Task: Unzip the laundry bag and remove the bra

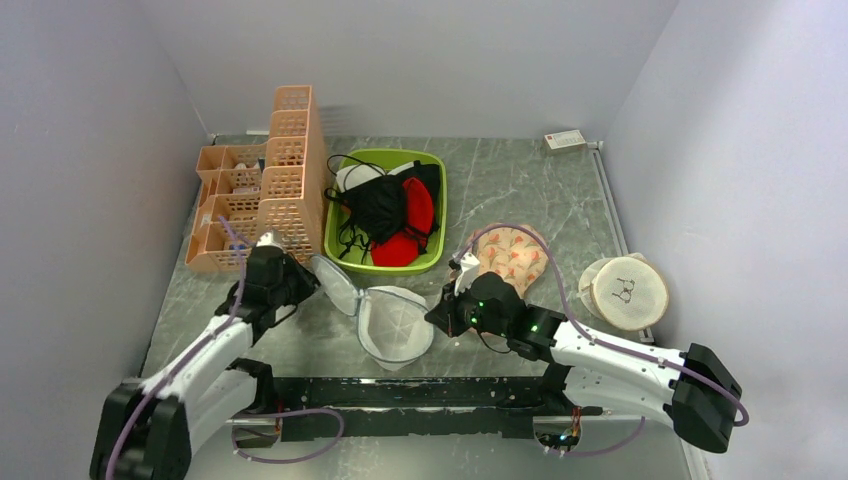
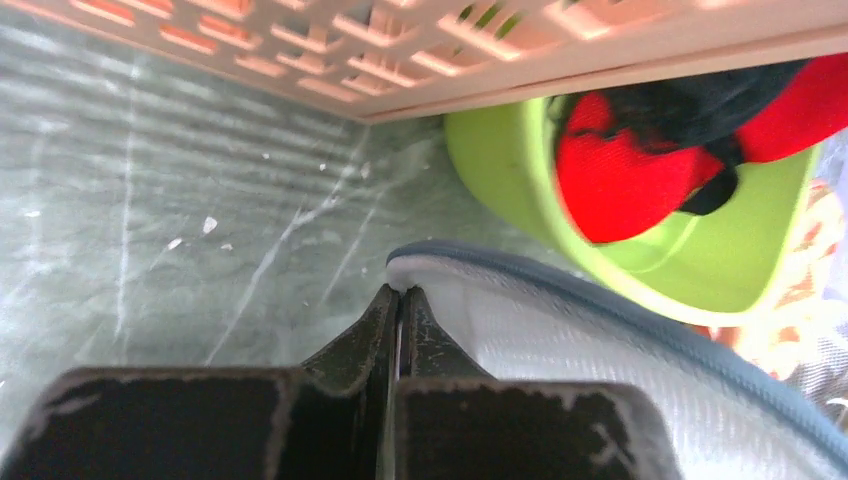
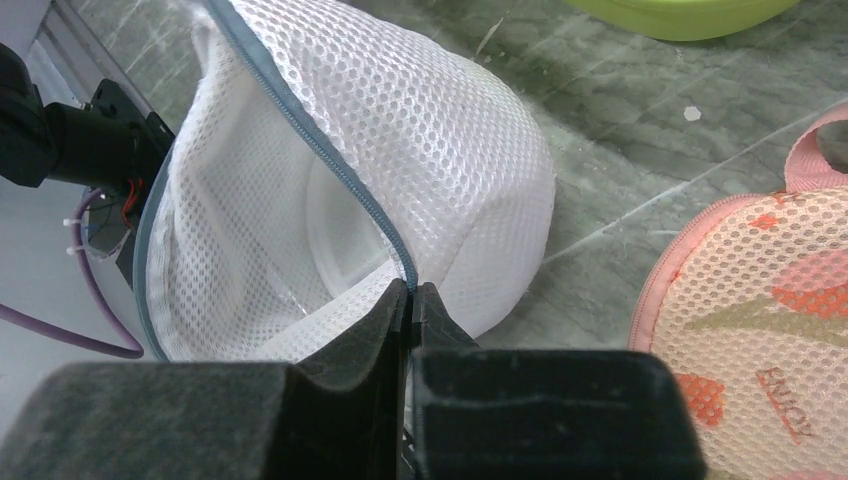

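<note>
The laundry bag (image 1: pixel 395 325) lies unzipped in the middle of the table, its two white mesh halves spread apart. My left gripper (image 1: pixel 305 275) is shut on the rim of the left half (image 2: pixel 620 360), pinching its corner (image 2: pixel 400 292). My right gripper (image 1: pixel 440 315) is shut on the zip edge of the right half (image 3: pixel 400 130), the fingertips closed on the grey zip tape (image 3: pixel 410 288). That half shows only white mesh inside. The red bra (image 1: pixel 415 215) lies in the green bin (image 1: pixel 335 240) under a black garment (image 1: pixel 375 210); it also shows in the left wrist view (image 2: pixel 620 185).
Orange lattice baskets (image 1: pixel 290 170) (image 2: pixel 500 50) stand at the back left, close over my left gripper. A peach floral padded pouch (image 1: pixel 510 255) lies just behind my right gripper (image 3: pixel 760 300). A cream round mesh pouch (image 1: pixel 625 292) sits at the right. A white-cupped item (image 1: pixel 355 178) is in the bin.
</note>
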Robot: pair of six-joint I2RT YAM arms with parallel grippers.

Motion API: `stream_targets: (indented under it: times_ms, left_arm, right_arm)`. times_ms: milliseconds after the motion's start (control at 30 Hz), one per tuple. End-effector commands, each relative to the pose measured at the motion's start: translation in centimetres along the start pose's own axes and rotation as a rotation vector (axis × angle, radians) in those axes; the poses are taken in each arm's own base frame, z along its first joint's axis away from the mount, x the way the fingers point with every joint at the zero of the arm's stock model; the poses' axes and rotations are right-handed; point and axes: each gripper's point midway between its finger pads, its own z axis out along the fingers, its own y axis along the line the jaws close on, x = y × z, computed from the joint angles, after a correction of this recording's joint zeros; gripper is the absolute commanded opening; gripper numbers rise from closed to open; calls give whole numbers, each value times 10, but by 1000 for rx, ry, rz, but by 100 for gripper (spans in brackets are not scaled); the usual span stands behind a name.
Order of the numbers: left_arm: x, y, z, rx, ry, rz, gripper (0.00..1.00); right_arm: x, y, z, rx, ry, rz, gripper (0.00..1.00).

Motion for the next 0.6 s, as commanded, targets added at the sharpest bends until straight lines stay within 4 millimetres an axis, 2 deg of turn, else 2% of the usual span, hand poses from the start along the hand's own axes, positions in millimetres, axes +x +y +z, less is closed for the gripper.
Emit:
stream_targets:
  times_ms: [0, 67, 167, 267, 400, 500, 567]
  left_arm:
    - [-29, -3, -47, -121, -54, -55, 7]
    - [-41, -5, -71, -166, -85, -51, 7]
    - [-48, -32, -95, -122, -47, -53, 7]
    - [-52, -41, -115, -152, 4, -29, 7]
    - [-71, -47, -156, -174, -32, 58, 7]
    - [-90, -65, -186, -112, -97, 147, 7]
    - [-96, -79, -199, -66, -82, 223, 7]
  right_arm:
    - [-10, 2, 0, 6, -23, -27, 0]
    - [-16, 3, 3, 15, -26, -42, 0]
    - [-27, 9, 12, 2, -29, -67, 0]
    - [-37, 1, 23, 76, -4, -88, 0]
    - [-55, 5, 32, 79, -10, -120, 0]
    - [-60, 9, 43, 49, 10, -131, 0]
    - [-61, 17, 51, 7, 22, -136, 0]
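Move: The laundry bag's open white body has its middle about 15 cm to the right of the left hand and 10 cm nearer the robot, at much its height; the lid's rim is already in these fingers. From the right hand, already pinching the body's zip edge, it lies 6 cm left, level fore-and-aft, 5 cm lower. The green bin is some 26 cm ahead and 8 cm left of the right hand; the floral bag is 13 cm ahead, 13 cm right, 9 cm lower. The laundry bag's lid is hoisted by its rim in the left fingers, quickly and almost straight up at first, then also drawing back and left, about 19 cm up in all. The right hand, keeping its pinch on the body's zip edge, waits briefly, then carries that edge some 6 cm forward and left towards the green bin, rising slightly. ##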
